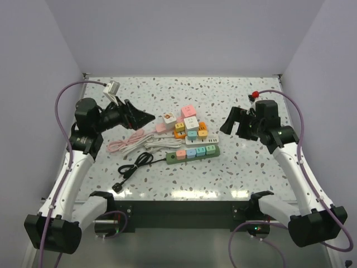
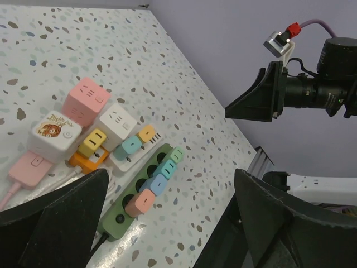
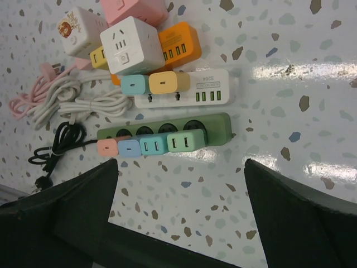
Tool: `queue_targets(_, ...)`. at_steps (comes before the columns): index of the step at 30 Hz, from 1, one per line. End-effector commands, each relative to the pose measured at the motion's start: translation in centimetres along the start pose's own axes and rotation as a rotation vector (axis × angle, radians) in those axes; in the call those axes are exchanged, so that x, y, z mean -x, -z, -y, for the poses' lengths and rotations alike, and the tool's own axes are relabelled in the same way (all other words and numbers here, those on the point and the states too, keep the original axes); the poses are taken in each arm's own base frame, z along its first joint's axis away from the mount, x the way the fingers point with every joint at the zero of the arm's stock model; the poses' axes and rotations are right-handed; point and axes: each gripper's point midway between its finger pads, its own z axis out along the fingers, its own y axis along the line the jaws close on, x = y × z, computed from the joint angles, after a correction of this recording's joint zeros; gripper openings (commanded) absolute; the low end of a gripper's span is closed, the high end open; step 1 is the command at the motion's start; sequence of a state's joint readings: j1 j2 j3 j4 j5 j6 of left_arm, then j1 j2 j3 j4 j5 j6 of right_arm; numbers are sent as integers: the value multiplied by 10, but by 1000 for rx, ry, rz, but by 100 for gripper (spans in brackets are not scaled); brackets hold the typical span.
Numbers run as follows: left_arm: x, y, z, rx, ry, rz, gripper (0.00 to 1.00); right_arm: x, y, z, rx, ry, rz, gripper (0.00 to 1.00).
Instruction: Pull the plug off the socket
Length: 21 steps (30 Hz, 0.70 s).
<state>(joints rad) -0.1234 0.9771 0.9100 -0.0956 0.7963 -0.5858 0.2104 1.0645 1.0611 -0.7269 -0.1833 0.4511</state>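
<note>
A green power strip (image 1: 218,149) (image 2: 116,221) (image 3: 221,126) lies at the table's middle with several plugs in a row: salmon (image 3: 106,147), blue (image 3: 129,148), teal (image 3: 154,145) and green (image 3: 186,141). Behind it a white strip (image 3: 209,84) carries a teal plug (image 3: 134,85) and a yellow plug (image 3: 163,82). My left gripper (image 1: 146,117) (image 2: 172,178) hovers open above the table, left of the cluster. To the right of the cluster my right gripper (image 1: 231,125) (image 3: 181,167) hangs open too. Neither one touches anything.
An orange socket block (image 3: 181,47), a white cube socket (image 3: 131,47), a pink cube (image 1: 188,111) and a cartoon-marked cube (image 1: 168,118) crowd behind the strips. Pink (image 1: 120,145), white (image 1: 145,144) and black (image 1: 134,164) cables trail to the left.
</note>
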Motion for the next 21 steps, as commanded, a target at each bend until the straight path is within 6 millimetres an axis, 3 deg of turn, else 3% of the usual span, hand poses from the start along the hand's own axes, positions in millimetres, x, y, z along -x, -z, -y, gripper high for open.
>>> queue_targets(1, 14, 6, 17, -7, 2, 25, 100, 10, 17, -16, 64, 36, 43, 99)
queue_targets(4, -6, 8, 39, -221, -127, -38, 100, 9, 16, -12, 42, 59, 27, 99)
queue_targets(5, -41, 9, 33, -298, -67, -119, 100, 9, 16, -10, 34, 65, 24, 99)
queue_targets(6, -36, 3, 35, -391, -153, -70, 100, 7, 16, -8, 21, 68, 12, 99)
queue_targets(7, -50, -1, 27, -394, -54, -117, 100, 7, 16, -6, 8, 74, 4, 99)
queue_targets(8, -46, -9, 24, -392, -78, -144, 100, 6, 12, 0, -25, 74, -14, 99)
queue_targets(9, -75, -21, -6, -224, 82, -281, 100, 3, 13, 3, -40, 78, -36, 99)
queue_targets(10, -93, -36, 2, -221, -176, -349, 100, 1, 12, 6, -54, 87, -46, 99)
queue_targets(11, -72, -54, -2, -67, -325, -327, 100, -2, 9, 10, -72, 88, -68, 99)
queue_targets(12, -91, -60, -4, -31, -363, -415, 100, -6, 7, 13, -81, 94, -86, 99)
queue_targets(13, -93, -71, 13, -64, -462, -436, 100, -9, 5, 14, -86, 94, -98, 99)
queue_targets(17, -121, -83, -27, 83, -595, -616, 99, -14, 0, 15, -87, 94, -128, 99)
queue_targets(19, -137, -88, -22, 57, -703, -682, 100, -14, -1, 14, -80, 96, -127, 99)
queue_targets(21, -157, -88, -33, 103, -782, -770, 99, -16, -2, 16, -88, 98, -136, 99)
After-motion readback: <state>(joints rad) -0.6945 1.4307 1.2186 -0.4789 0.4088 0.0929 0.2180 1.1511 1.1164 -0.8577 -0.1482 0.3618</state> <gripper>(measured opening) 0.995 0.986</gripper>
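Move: The salmon plug at the left end of the green power strip lies about 12 cm to the left hand's right, 3 cm back and some 27 cm below. The blue plug beside it is 4 cm farther right, and the teal plug on the white strip is roughly 6 cm farther out and 4 cm right of the salmon one. The white cable bundle lies 4 cm right of the hand and 1 cm ahead. From the right hand the salmon plug is about 18 cm left, 3 cm back, 18 cm down. After a small pull back, the left hand swings about 12 cm to the right and sinks some 11 cm towards the salmon plug at the near end of the green strip, its wrist turning so that the fingers go from nearly level to some 35 degrees downward, pointing mostly right. Its fingers stay wide open and end well above the plug, touching nothing, while the open right hand sinks about 2 cm with a slight tilt. ##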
